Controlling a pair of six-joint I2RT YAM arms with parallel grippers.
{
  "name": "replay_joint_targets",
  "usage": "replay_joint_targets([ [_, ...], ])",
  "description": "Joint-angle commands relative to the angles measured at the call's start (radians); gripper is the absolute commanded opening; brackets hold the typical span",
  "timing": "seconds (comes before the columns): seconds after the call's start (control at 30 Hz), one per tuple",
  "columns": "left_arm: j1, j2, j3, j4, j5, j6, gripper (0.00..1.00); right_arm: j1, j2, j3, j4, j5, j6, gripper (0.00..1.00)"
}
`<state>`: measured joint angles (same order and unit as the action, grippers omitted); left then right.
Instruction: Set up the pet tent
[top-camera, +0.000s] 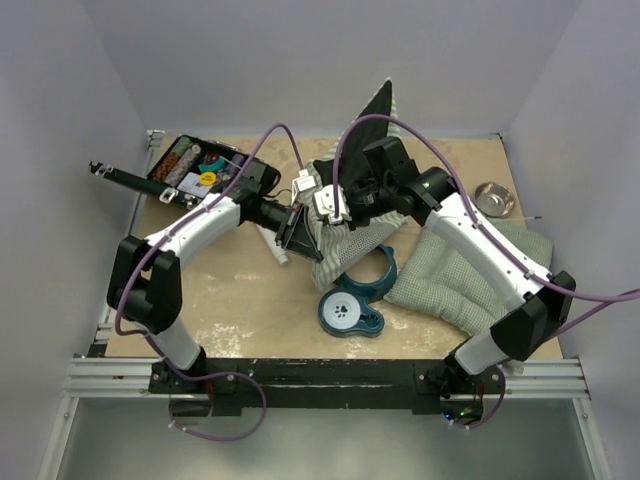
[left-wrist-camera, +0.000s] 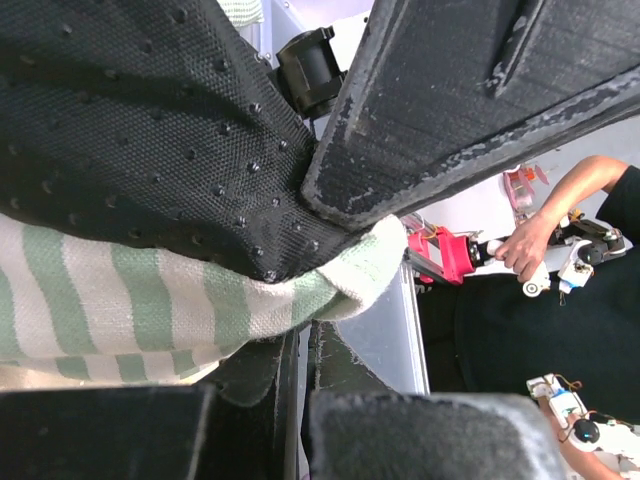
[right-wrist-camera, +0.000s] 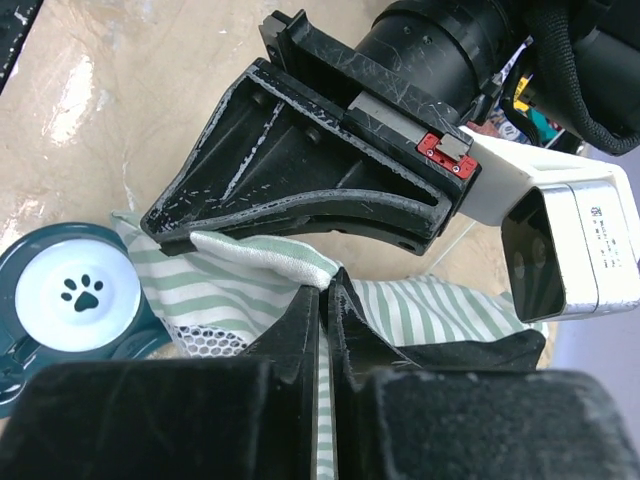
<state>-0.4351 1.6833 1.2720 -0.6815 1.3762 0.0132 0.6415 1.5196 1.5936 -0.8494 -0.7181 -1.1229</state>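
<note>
The pet tent (top-camera: 352, 238) lies crumpled mid-table, green-and-white striped fabric with its black floor panel (top-camera: 366, 138) standing up behind. My left gripper (left-wrist-camera: 300, 335) is shut on a folded edge of the striped fabric (left-wrist-camera: 150, 300), under the dotted black panel (left-wrist-camera: 130, 130). In the right wrist view my right gripper (right-wrist-camera: 325, 292) is shut on the same striped fabric (right-wrist-camera: 250, 265), just below the left gripper's fingers (right-wrist-camera: 290, 190). From above, both grippers (top-camera: 297, 238) (top-camera: 338, 215) meet at the tent's left edge. White mesh (right-wrist-camera: 215, 338) shows under the stripes.
A teal double bowl stand (top-camera: 352, 308) lies just in front of the tent. A green checked cushion (top-camera: 455, 275) lies at the right, with a small metal bowl (top-camera: 493, 198) behind it. A black tray (top-camera: 200, 165) of small items is at the back left.
</note>
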Motion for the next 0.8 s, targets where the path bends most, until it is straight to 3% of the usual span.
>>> replay_joint_targets([
  [0.0, -0.002, 0.065, -0.003, -0.072, -0.14, -0.051, 0.0, 0.026, 0.013, 0.066, -0.08, -0.058, -0.058, 0.0],
  [0.17, 0.001, 0.078, 0.027, -0.055, -0.132, -0.047, 0.0, 0.056, -0.016, 0.031, -0.149, 0.003, -0.139, 0.0],
  [0.23, 0.001, 0.059, 0.033, -0.023, -0.135, -0.045, 0.0, 0.055, -0.018, 0.035, -0.151, -0.012, -0.121, 0.11],
  [0.33, 0.001, -0.009, 0.007, 0.097, -0.15, -0.094, 0.0, 0.04, -0.013, 0.084, -0.116, -0.02, 0.018, 0.43],
  [0.4, 0.001, -0.071, -0.048, 0.263, -0.16, -0.188, 0.0, 0.014, -0.019, 0.112, -0.054, -0.024, 0.182, 0.55],
  [0.63, -0.019, -0.183, -0.152, 0.73, -0.255, -0.474, 0.0, -0.259, -0.119, 0.152, 0.222, -0.115, 0.705, 0.73],
  [0.67, -0.033, -0.183, -0.151, 0.787, -0.285, -0.504, 0.0, -0.281, -0.142, 0.155, 0.269, -0.1, 0.763, 0.8],
  [0.77, -0.1, -0.148, -0.14, 0.959, -0.359, -0.587, 0.0, -0.316, -0.209, 0.14, 0.418, -0.017, 0.914, 0.86],
])
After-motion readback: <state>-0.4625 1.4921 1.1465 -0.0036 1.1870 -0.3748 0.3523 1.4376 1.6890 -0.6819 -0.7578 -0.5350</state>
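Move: The right hand pinches the striped tent hem just beside the left hand's grip. The tent's black panel is centred about 14 cm ahead of it, 6 cm to its right and slightly higher. Some 25 cm below lie the teal ring, 9 cm back and 9 cm right, and the paw feeder, 17 cm back and 5 cm right. From the left hand, the panel is roughly 18 cm ahead and 6 cm right. Right releases the hem, rising about 9 cm, rightward and forward, fingers wide; left lifts its corner 5 cm. ##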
